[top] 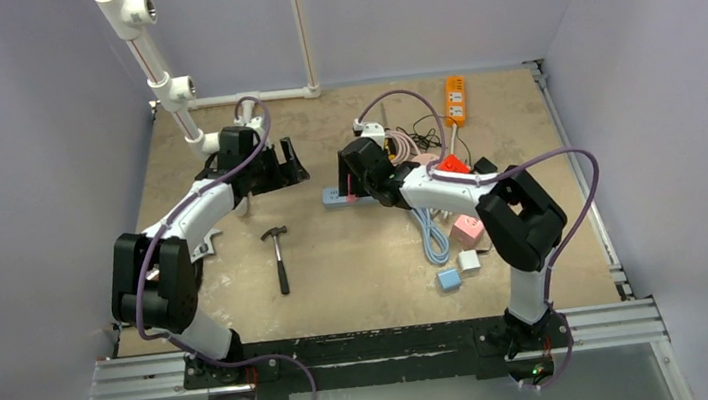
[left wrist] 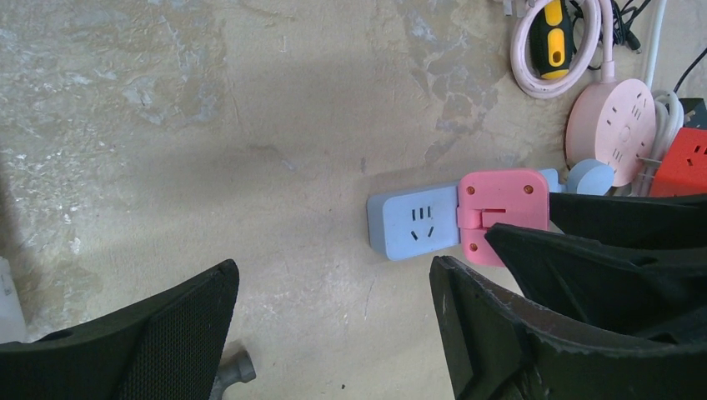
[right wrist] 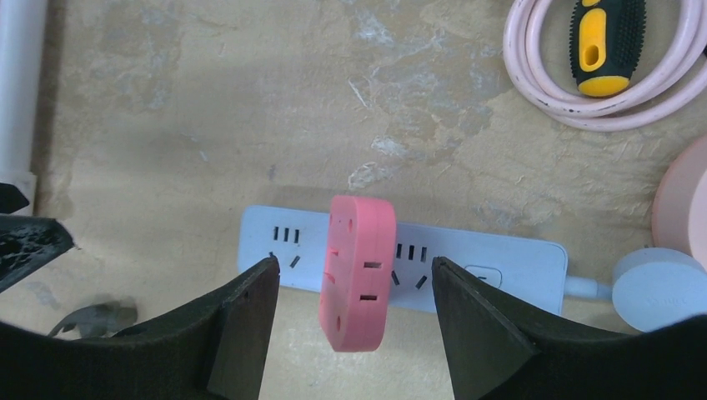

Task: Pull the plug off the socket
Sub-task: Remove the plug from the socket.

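A pink plug (right wrist: 360, 271) stands on edge in the middle of a pale blue socket strip (right wrist: 492, 267) lying flat on the table. My right gripper (right wrist: 354, 268) straddles the plug, open, with a gap on each side between its fingers and the plug's faces. From above, the right gripper (top: 360, 184) sits over the strip (top: 334, 196). My left gripper (left wrist: 332, 275) hangs open over bare table to the left of the strip (left wrist: 414, 223) and holds nothing. In the left wrist view the plug (left wrist: 503, 212) shows, with the right gripper's black fingers (left wrist: 600, 258) beside it.
A hammer (top: 279, 257) lies in front of the left gripper. Behind and right of the strip are a pink round socket (left wrist: 621, 129) with coiled cable, a yellow-black screwdriver (right wrist: 602, 42), a red cube (top: 451, 164) and an orange strip (top: 456, 100). White pipes (top: 160, 76) stand at the back left.
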Available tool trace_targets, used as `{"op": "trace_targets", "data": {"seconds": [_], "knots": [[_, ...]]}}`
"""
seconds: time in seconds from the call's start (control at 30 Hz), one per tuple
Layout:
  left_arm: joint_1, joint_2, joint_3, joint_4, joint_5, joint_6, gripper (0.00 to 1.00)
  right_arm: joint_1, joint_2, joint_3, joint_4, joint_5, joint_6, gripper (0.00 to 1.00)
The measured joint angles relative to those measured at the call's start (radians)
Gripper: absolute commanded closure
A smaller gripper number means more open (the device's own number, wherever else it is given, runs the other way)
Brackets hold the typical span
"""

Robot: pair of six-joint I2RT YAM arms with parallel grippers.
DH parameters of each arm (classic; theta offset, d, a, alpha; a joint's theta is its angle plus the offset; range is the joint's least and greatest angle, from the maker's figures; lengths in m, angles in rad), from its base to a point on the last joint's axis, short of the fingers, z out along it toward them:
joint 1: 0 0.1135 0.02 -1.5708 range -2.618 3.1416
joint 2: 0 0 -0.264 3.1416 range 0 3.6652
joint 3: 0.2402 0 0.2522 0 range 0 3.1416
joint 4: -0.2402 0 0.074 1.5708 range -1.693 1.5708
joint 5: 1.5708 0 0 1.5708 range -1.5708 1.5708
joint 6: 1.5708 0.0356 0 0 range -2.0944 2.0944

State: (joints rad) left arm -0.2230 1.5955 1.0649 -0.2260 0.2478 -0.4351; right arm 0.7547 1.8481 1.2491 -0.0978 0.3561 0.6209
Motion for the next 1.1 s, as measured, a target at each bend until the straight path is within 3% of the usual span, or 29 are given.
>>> {"op": "trace_targets", "data": {"seconds": [0.2,0.47,0.73,0.97,1.1], "knots": [[0.000,0.002,0.000,0.000,0.011,0.000,0.17,-0.006,0.029,0.000,0.002,-0.020,-0.002,0.42],[0.000,0.010,0.000,0.001,0.021,0.000,0.17,-0.016,0.031,0.000,0.029,-0.085,-0.005,0.65],[0.000,0.021,0.000,0.001,0.039,0.000,0.17,-0.021,0.051,0.000,0.057,-0.116,-0.008,0.67],[0.000,0.028,0.000,0.001,0.046,0.000,0.17,-0.021,0.082,0.007,0.065,-0.121,0.001,0.99],[0.000,0.032,0.000,0.002,0.064,0.000,0.17,-0.021,0.074,-0.005,0.075,-0.131,0.000,1.00]]}}
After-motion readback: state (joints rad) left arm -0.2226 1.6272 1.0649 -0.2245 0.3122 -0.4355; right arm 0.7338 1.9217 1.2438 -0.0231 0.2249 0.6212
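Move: The plug stands just left of the right hand, about 2 cm, level with it fore and aft and some 4 cm lower. The blue socket under it lies crosswise, its middle straight beneath the right hand and about 8 cm down. Down on the table, the pink coil is some 10 cm right and 8 cm ahead, the round pink socket 15 cm right and 3 cm ahead. From the left hand, the plug is roughly 13 cm right, 5 cm back and 6 cm below. The right hand sinks about 3 cm and eases left over the socket, fingers closing to pinch the plug's sides. ##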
